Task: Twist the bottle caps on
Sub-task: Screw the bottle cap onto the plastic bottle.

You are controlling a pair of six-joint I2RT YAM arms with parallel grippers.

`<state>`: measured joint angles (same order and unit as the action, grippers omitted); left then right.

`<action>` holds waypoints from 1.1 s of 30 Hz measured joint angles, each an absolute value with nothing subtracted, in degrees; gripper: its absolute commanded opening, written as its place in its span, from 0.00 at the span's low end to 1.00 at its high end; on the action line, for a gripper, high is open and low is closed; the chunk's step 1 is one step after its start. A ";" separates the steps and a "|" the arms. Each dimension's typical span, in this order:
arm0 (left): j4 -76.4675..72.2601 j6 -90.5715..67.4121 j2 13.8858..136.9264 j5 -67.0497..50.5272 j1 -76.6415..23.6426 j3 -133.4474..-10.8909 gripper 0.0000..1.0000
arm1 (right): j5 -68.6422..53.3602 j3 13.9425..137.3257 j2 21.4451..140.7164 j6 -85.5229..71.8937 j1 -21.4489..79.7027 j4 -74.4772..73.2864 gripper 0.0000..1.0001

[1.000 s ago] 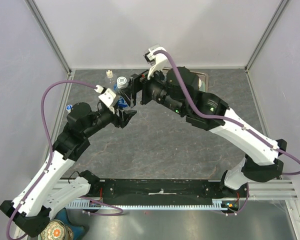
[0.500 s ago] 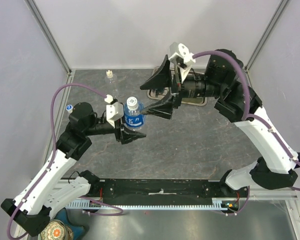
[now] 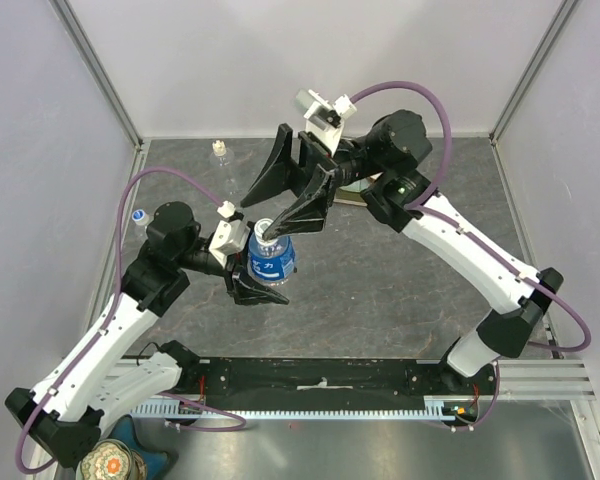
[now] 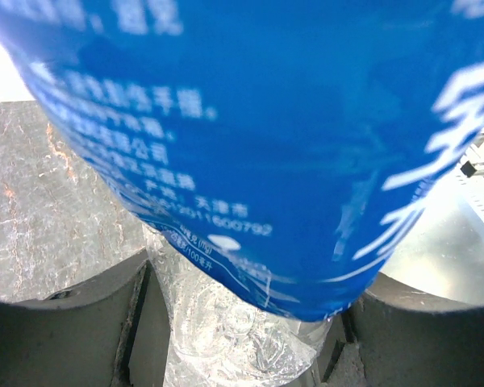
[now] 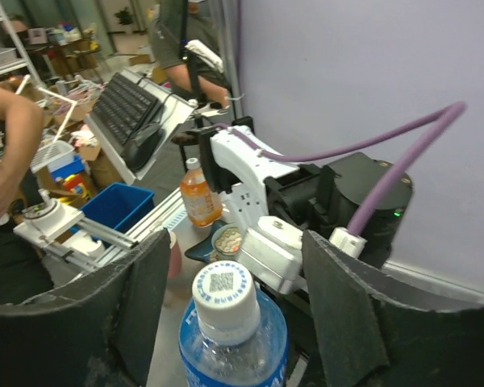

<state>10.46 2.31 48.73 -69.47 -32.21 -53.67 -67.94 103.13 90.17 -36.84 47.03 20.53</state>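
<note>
A clear bottle with a blue label (image 3: 271, 258) is held upright above the table, my left gripper (image 3: 248, 262) shut on its body. The label (image 4: 250, 137) fills the left wrist view, with dark fingers (image 4: 56, 339) at both lower corners. A white bottle cap (image 5: 224, 294) with a printed code sits on the bottle's neck (image 3: 265, 231). My right gripper (image 3: 257, 220) hangs open over the cap; in the right wrist view its fingers (image 5: 137, 306) stand on either side of the cap without touching it. A second small clear bottle (image 3: 220, 150) stands at the back left.
A small blue-and-white round thing (image 3: 137, 215) lies at the table's left edge. A flat dish (image 3: 352, 190) sits at the back, mostly under the right arm. A patterned bowl (image 3: 110, 462) on a blue cup sits below the table's near rail. Enclosure walls stand on three sides.
My right gripper swung back left from the dish and came over the capped bottle, its jaws narrowing. My left arm brought the bottle slightly nearer and more upright.
</note>
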 measured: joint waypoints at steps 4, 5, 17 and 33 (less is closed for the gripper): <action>10.07 2.13 48.93 -69.69 -32.27 -53.45 0.02 | -70.13 103.00 91.02 -39.18 48.31 22.87 0.62; 10.04 2.11 48.99 -69.71 -32.27 -53.43 0.02 | -70.54 103.00 90.91 -39.18 48.38 23.11 0.61; 8.67 0.78 49.15 -69.69 -32.27 -53.39 0.02 | -71.59 103.00 89.69 -29.78 48.38 11.64 0.55; 8.88 0.03 48.82 -67.46 -32.38 -53.39 0.02 | -69.47 103.00 88.86 -23.86 47.79 5.28 0.00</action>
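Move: The white cap, already on the labelled plastic bottle's neck, lies about 3 cm below the right hand and 1 cm back of it, between the open fingers; the bottle's middle is some 13 cm below that hand, also 1 cm back. Counted from the right hand, the cream-capped bottle stands roughly 36 cm ahead, 15 cm left, and the blue-capped one 19 cm ahead, 31 cm left, both about 41 cm lower. From the left hand, the cap is straight above by about 13 cm. Easing back about 1.5 cm first, the right hand then sinks nearly 3 cm onto the cap, fingertips tipping down some 5 degrees, while its wide-open fingers close in stages until both tips pinch the cap from its sides. The left hand stays put and keeps its hold on the bottle's clear body below the label, holding it upright beneath. ##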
